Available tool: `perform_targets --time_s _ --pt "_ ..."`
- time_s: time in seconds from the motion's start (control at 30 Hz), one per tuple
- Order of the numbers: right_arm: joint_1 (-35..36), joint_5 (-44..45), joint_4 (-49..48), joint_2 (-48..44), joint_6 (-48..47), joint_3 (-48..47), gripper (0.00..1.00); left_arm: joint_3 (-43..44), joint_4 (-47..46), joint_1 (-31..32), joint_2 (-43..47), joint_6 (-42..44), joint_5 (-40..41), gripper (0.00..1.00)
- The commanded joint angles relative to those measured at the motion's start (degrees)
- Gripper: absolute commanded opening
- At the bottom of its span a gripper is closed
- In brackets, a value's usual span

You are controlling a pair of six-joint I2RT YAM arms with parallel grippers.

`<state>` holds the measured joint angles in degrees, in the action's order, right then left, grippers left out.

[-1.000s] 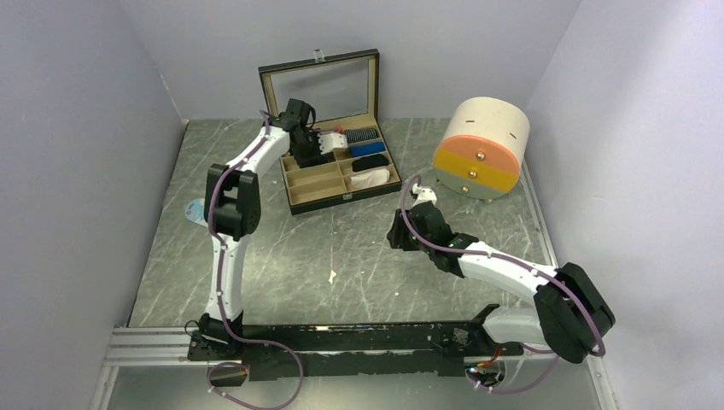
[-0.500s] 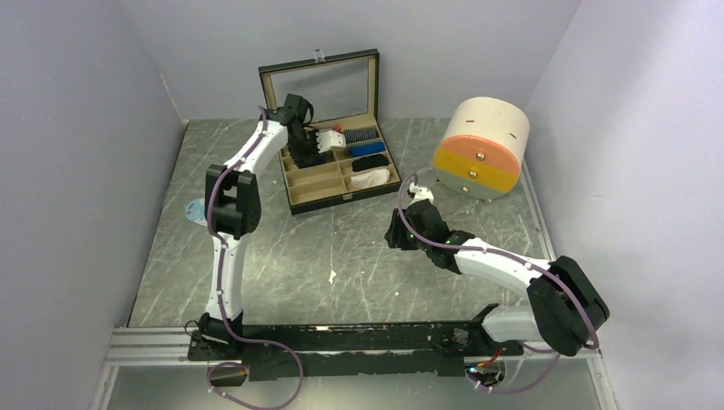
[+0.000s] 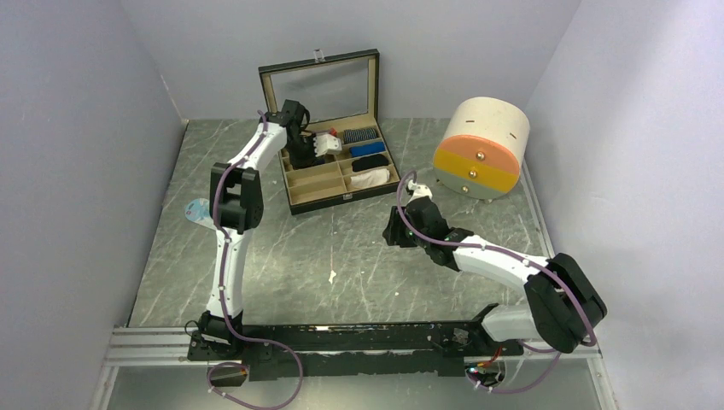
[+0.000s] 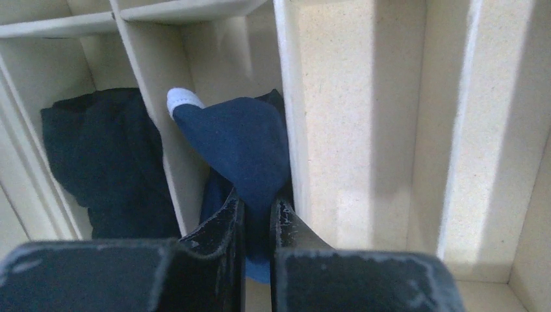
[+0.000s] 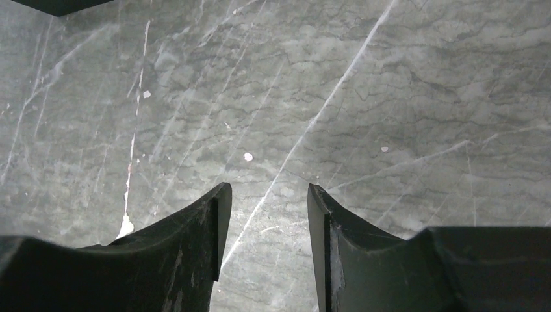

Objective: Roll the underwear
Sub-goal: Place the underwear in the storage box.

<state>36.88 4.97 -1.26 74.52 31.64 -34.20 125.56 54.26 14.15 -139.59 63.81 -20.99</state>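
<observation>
In the left wrist view the navy blue underwear (image 4: 240, 140) with white trim lies in a narrow box compartment. My left gripper (image 4: 256, 205) is shut on a fold of it. The black underwear (image 4: 97, 156) fills the compartment just to its left. From above, both garments, blue (image 3: 369, 149) and black (image 3: 370, 162), sit in the box's left column, and the left arm reaches into the box. My right gripper (image 5: 266, 188) hangs open over bare marbled table (image 5: 390, 97), right of centre (image 3: 394, 232), holding nothing.
The open black box (image 3: 341, 201) has its lid up at the back. It also holds a grey striped bundle (image 3: 359, 135) and a white bundle (image 3: 369, 178). A round beige drawer unit (image 3: 478, 149) stands back right. Grey walls close in on both sides.
The left wrist has moved slightly down over the box, still pinching the navy cloth. The right gripper has barely moved.
</observation>
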Motion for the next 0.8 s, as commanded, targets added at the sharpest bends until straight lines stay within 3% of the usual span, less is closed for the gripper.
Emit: perform_targets --time_s 0.0,0.07,0.2,0.33,0.4,0.77 --pt "-0.4 -1.5 -2.2 0.8 -1.1 -2.9 0.51 2.9 1.5 -0.1 -1.4 0.1 -2.2 0.05" --pt "-0.5 -1.9 -2.3 1.1 -1.1 -3.2 0.51 2.9 0.5 -0.1 -1.0 -0.9 -1.4 0.08" --pt "-0.6 -2.1 -2.2 1.4 -1.0 -3.5 0.51 2.6 -0.9 -0.1 1.1 -2.3 -1.0 0.35" --pt "-0.9 -2.4 -2.5 1.2 -1.0 -3.4 0.51 2.2 -1.7 -0.1 2.8 -2.8 -0.8 0.53" --pt "-0.9 -2.7 -2.4 1.1 -1.0 -3.3 0.51 2.3 -1.9 -0.1 3.3 -3.1 -0.2 0.73" --pt "-1.2 -4.1 -2.9 1.2 -0.4 -2.9 0.51 1.4 -2.9 -0.1 6.8 -3.1 0.3 0.7"
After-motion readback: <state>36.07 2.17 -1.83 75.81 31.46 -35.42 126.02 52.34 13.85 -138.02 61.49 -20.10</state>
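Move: The left hand holds the navy underwear down in the storage box, its middle about 2 cm to the right and 1 cm below. Dark underwear fills the compartment about 5 cm ahead and 2 cm to the right; the blue roll lies some 12 cm to the right and 2 cm ahead. From the right hand the navy underwear is about 23 cm ahead, 17 cm left and 4 cm lower. The left fingers open wide, letting go of the navy underwear, and ease up about 2 cm, slightly forward. ##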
